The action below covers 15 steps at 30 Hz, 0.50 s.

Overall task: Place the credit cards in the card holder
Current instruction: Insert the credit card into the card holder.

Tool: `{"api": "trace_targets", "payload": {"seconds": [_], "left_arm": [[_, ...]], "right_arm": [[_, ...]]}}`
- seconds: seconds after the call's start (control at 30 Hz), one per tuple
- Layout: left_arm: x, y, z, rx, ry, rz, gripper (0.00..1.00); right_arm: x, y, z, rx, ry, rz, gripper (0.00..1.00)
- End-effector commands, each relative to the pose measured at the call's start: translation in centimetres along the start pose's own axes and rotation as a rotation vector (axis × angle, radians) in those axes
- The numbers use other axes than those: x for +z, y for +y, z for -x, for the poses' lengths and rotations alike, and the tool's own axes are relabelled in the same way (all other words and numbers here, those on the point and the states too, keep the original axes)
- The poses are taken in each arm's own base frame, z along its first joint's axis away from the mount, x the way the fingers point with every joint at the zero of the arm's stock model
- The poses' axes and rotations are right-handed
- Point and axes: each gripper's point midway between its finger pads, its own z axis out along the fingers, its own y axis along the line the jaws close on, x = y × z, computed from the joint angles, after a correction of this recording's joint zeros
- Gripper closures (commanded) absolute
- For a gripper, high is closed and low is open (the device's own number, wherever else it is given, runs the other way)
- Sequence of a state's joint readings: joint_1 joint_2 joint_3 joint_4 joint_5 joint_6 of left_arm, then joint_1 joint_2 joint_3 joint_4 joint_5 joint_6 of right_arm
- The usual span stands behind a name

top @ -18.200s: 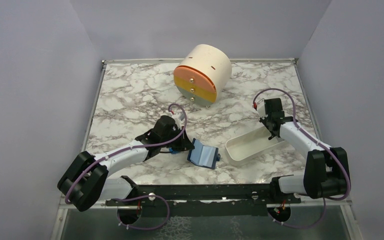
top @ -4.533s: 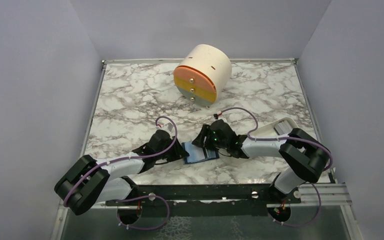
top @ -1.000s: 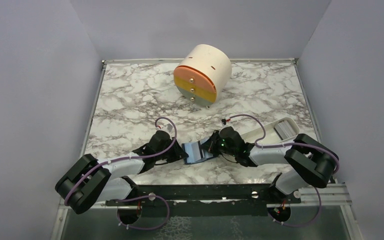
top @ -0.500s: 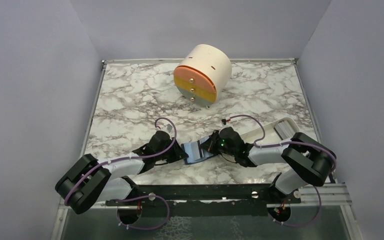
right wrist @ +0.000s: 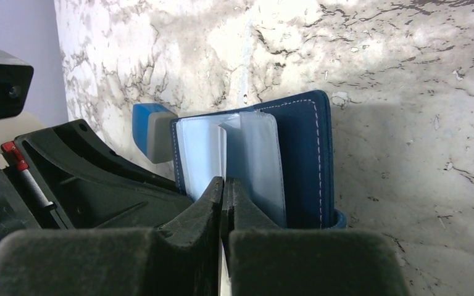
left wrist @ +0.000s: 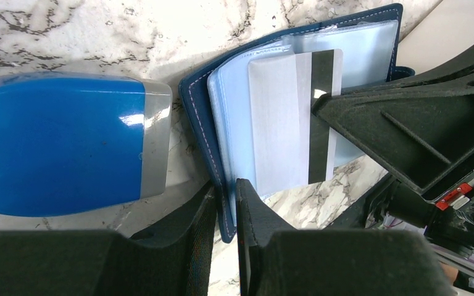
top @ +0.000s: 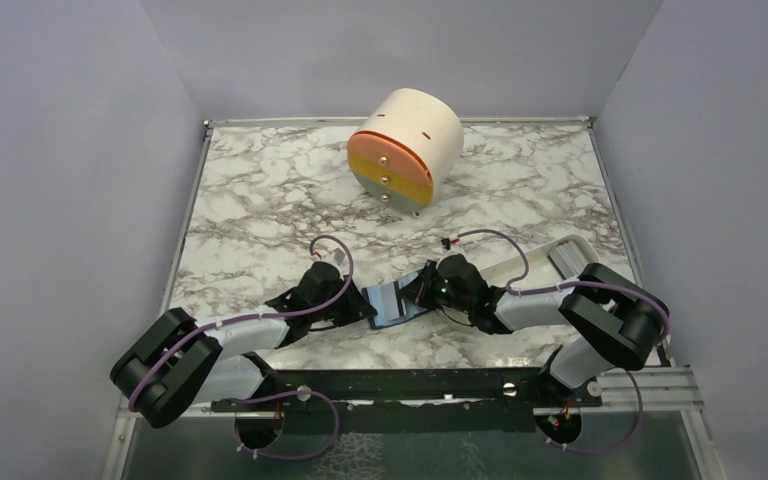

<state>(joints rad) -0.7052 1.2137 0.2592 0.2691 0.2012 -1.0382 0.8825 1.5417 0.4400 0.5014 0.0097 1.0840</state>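
Note:
The card holder (top: 392, 305) lies open on the marble between both arms, its navy cover (left wrist: 199, 123) outside and pale blue sleeves inside. My left gripper (left wrist: 225, 196) is slightly open at the near edge of that cover. A white credit card (left wrist: 278, 123) with a black stripe lies over the sleeves, partly among them. My right gripper (right wrist: 224, 185) is shut on the card's stripe end, and its black body (left wrist: 419, 123) fills the right of the left wrist view. From the right wrist I see the card holder (right wrist: 308, 160) just past my fingertips.
A bright blue block (left wrist: 62, 145) sits beside the wallet's left edge, also visible in the right wrist view (right wrist: 151, 129). A white oblong tray (top: 570, 255) lies behind the right arm. A cream drum with coloured drawers (top: 405, 145) stands at the back.
My right gripper has moved far left with the card, toward the wallet's fold. The left arm and the wallet have shifted a little.

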Motion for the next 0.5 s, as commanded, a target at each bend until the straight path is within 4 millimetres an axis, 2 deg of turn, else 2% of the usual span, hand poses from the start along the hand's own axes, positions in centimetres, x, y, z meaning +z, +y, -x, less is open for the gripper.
{"api": "trace_targets", "payload": {"seconds": [0.0, 0.07, 0.13, 0.3, 0.47], "left_arm": [[0.1, -0.1, -0.5, 0.018, 0.012, -0.015, 0.80], [0.2, -0.2, -0.5, 0.020, 0.017, -0.018, 0.80], [0.2, -0.3, -0.4, 0.024, 0.018, -0.021, 0.80], [0.1, -0.2, -0.5, 0.021, 0.015, -0.021, 0.80], [0.0, -0.2, -0.5, 0.020, 0.010, -0.021, 0.80]], "right_arm": [[0.2, -1.2, -1.8, -0.047, 0.077, -0.034, 0.99], [0.4, -1.0, -1.8, -0.059, 0.089, -0.033, 0.99], [0.6, -0.9, -1.7, -0.079, 0.094, -0.044, 0.94], [0.0, -1.7, -0.4, -0.120, 0.078, -0.161, 0.69], [-0.2, -1.4, 0.1, -0.177, 0.103, -0.201, 0.55]]}}
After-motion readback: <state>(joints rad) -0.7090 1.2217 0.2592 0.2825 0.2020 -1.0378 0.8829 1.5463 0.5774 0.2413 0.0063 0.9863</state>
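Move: The credit card, pinched at its dark-striped right edge, has its middle about 3 cm left and 1 cm back of the right hand. The middle of the open card holder lies around 1 cm left, 1 cm back and 1 cm below that hand, and the blue box about 12 cm to its left, level with it. From the left hand, closed on the holder's left edge, the card lies roughly 4 cm right and 2 cm ahead. The credit card's striped edge is let go: the right hand stays almost in place, sinking about half a centimetre, while its fingers open from shut to some two fifths and straddle that edge. The wrist also rolls nearly 10 degrees, its left side dipping, with a slight counter-clockwise turn. The left hand holds still, keeping the card holder's left edge. ##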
